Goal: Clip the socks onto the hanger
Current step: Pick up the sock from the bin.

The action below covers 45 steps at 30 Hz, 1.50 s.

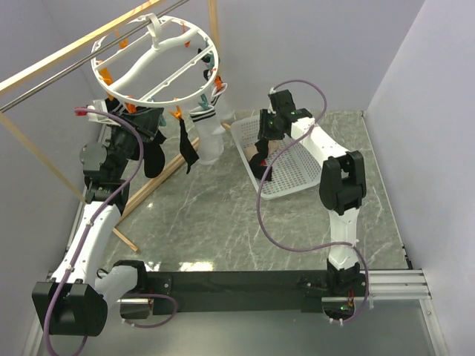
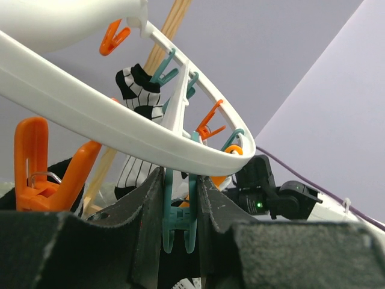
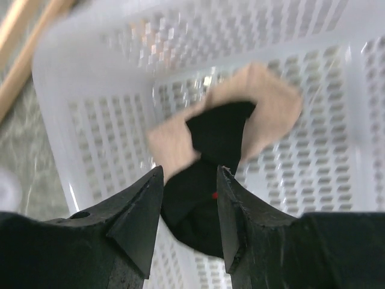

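The white ring hanger (image 1: 111, 81) hangs at the back left with orange and teal clips. Two black socks (image 1: 154, 152) and a white striped sock (image 1: 205, 122) hang from it. My left gripper (image 1: 148, 122) is raised under the ring (image 2: 90, 114) and is shut on a teal clip (image 2: 178, 217), squeezing it between its fingers. A striped sock (image 2: 141, 96) hangs behind. My right gripper (image 1: 264, 157) is over the white mesh basket (image 1: 297, 174) and is opening over a black sock (image 3: 198, 192), just above a beige sock (image 3: 271, 108).
A wooden rod and a metal rail (image 1: 44, 81) carry the hanger across the back left. Wooden sticks (image 1: 159, 182) lean on the marble table by the left arm. The basket wall (image 3: 90, 120) surrounds my right gripper (image 3: 189, 174). Grey walls close in both sides.
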Motion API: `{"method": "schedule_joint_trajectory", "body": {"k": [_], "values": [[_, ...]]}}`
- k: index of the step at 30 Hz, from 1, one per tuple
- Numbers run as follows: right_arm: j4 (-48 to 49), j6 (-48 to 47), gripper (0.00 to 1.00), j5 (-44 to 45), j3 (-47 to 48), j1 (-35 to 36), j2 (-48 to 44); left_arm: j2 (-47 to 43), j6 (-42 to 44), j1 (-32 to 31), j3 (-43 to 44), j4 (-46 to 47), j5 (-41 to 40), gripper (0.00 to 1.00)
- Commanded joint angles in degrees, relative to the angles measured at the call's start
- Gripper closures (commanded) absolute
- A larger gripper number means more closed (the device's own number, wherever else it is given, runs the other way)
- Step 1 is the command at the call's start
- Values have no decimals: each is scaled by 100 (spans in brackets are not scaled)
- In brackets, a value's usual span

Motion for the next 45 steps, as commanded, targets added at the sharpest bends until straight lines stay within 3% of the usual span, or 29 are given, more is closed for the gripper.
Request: {"method": "schedule_joint_trajectory", "body": {"k": [1,7,13,18,28,30,33,34,35,39,45], "values": [[-159,-190,52,402,542,-2,341,-6,124,-18,179,-10,-76,92],[-519,-339,51,816,780,7,693,-49,185,-18,179,-89,-112,92],[-151,-366,51,641,358,-2,605,-94,229,-18,135,-133,-129,92],[-19,-111,64,517,578,-2,825,-129,343,-18,222,-282,-103,92],[-80,-146,59,402,745,51,1080,-164,431,-18,258,-353,-103,93],[-89,-199,63,455,771,51,1098,-164,414,-18,266,-344,-112,93],[-71,-286,80,455,841,51,1098,-190,431,-18,266,-362,-129,93],[-89,-287,96,455,885,42,1089,-190,431,-18,275,-371,-138,93],[-158,-287,100,464,972,51,1028,-190,423,-18,275,-388,-147,92],[-45,-287,100,473,746,42,501,-234,414,-18,275,-388,-156,93],[675,-269,100,-97,-616,25,-966,-304,326,-18,187,-257,-130,93]]}}
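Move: The black sock lies in the bin under the right hand, its middle roughly 8 cm below, 2 cm back and 1 cm to the left of the open fingers. The beige sock under the black sock's far end has its middle about 3 cm ahead, straight in line and some 9 cm down; the bin's own middle is about 4 cm to the right and 1 cm back, about 8 cm down. From the left hand the black sock is roughly 10 cm ahead, 27 cm to the right and 38 cm down. The right hand eases forward about 2 cm, then sinks into the bin onto the black sock with a slight drift to the right, narrowing its open fingers partway once some 5 cm down and stepping lower to about 8 cm below its start. There the fingers shut fully, pinching the black sock near its far end, and the hand lifts about 5 cm and draws back 2 to 3 cm towards the base, fingers staying shut. ##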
